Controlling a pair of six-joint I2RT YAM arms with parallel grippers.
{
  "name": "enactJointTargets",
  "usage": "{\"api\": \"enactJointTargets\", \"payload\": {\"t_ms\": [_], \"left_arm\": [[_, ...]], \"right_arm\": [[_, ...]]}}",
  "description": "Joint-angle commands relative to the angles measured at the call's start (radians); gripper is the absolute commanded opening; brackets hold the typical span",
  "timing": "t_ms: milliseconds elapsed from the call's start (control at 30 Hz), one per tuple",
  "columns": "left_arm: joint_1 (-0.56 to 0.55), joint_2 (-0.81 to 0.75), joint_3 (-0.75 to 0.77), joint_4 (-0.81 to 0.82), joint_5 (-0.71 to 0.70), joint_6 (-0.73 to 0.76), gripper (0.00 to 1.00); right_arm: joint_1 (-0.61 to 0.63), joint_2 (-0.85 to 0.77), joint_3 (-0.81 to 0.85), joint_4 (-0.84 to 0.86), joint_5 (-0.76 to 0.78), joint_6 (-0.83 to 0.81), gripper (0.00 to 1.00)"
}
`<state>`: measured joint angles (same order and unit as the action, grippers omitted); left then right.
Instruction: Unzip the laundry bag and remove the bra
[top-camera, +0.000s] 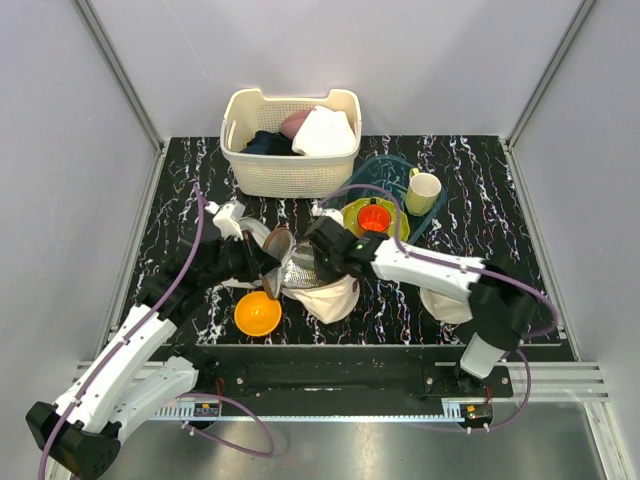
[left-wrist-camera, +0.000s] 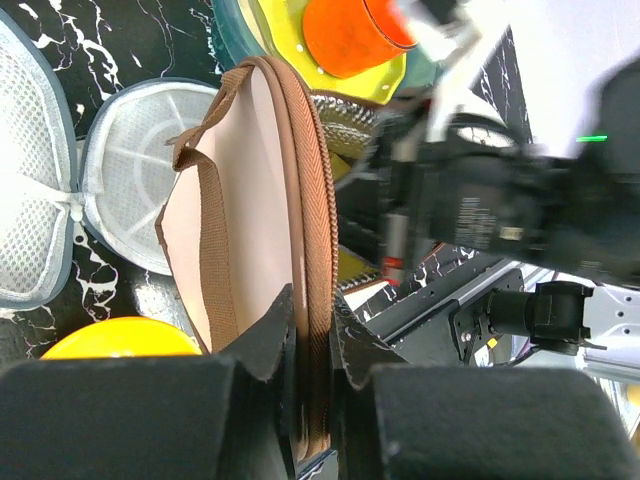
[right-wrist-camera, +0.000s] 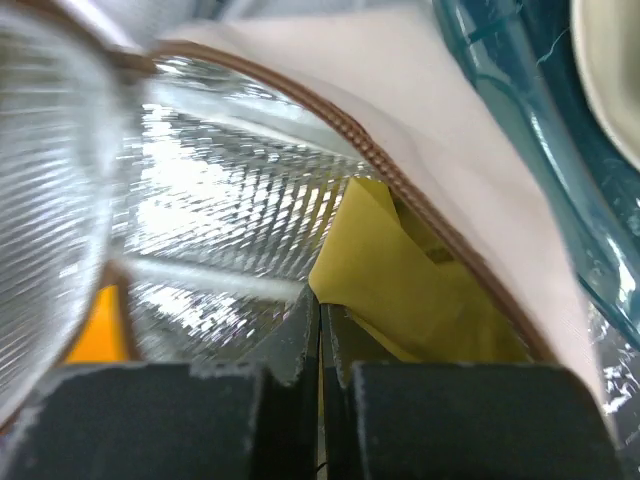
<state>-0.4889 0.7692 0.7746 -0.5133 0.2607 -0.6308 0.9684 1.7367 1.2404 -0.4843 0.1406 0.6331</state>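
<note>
The cream-beige laundry bag (top-camera: 335, 298) lies open mid-table, its silvery grey lining (right-wrist-camera: 230, 220) showing. My left gripper (top-camera: 272, 258) is shut on the brown zipper band (left-wrist-camera: 312, 200) of the bag's raised lid (left-wrist-camera: 250, 180) and holds it on edge. My right gripper (top-camera: 318, 264) reaches into the bag's mouth. In the right wrist view its jaws (right-wrist-camera: 322, 330) are shut on a fold of yellow fabric, the bra (right-wrist-camera: 400, 280), which lies inside the bag under the brown zipper rim (right-wrist-camera: 400, 180). The bra is hidden in the top view.
A white basket (top-camera: 290, 150) of clothes stands at the back. A teal tray (top-camera: 395, 172) holds a cream mug (top-camera: 423, 192) and an orange cup (top-camera: 374, 217) on a yellow plate. An orange bowl (top-camera: 257, 313) sits near the front. White mesh domes (left-wrist-camera: 130, 200) lie left of the bag.
</note>
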Motion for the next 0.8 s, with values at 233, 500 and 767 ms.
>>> {"api": "enactJointTargets", "payload": {"t_ms": [233,500,767], "left_arm": [[0.004,0.010,0.037,0.050,-0.018,0.000,0.00],[0.004,0.013,0.034,0.052,-0.018,-0.001,0.00],[0.004,0.024,0.018,0.053,-0.006,-0.003,0.00]], "right_arm": [[0.003,-0.353,0.065,-0.010,0.082,-0.013,0.00],[0.003,-0.376,0.109,0.009,0.083,-0.024,0.00],[0.001,-0.399,0.302,0.062,0.082,-0.084,0.00]]}}
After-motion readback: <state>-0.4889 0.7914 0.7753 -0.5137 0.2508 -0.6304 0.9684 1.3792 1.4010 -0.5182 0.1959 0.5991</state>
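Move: The right gripper already pinches the yellow garment inside the bag. The laundry basket stands about 28 cm ahead of it and 7 cm left, roughly level; the bag's raised lid is 9 cm left and 1 cm ahead, some 7 cm higher. The red cup sits 13 cm ahead and 13 cm right, 4 cm lower. From the left gripper, which holds the lid, the garment is 11 cm right, 2 cm ahead and 14 cm down. Pull the right gripper almost straight up out of the open bag, about 20 cm: a quick rise over most of that, a brief pause, then on upward, with the shut fingers keeping their pinch on the yellow garment. Let the wrist tilt some 25 degrees as it climbs, so the fingertips swing outward, forward and to the left. Keep the left gripper still, holding the lid open. ##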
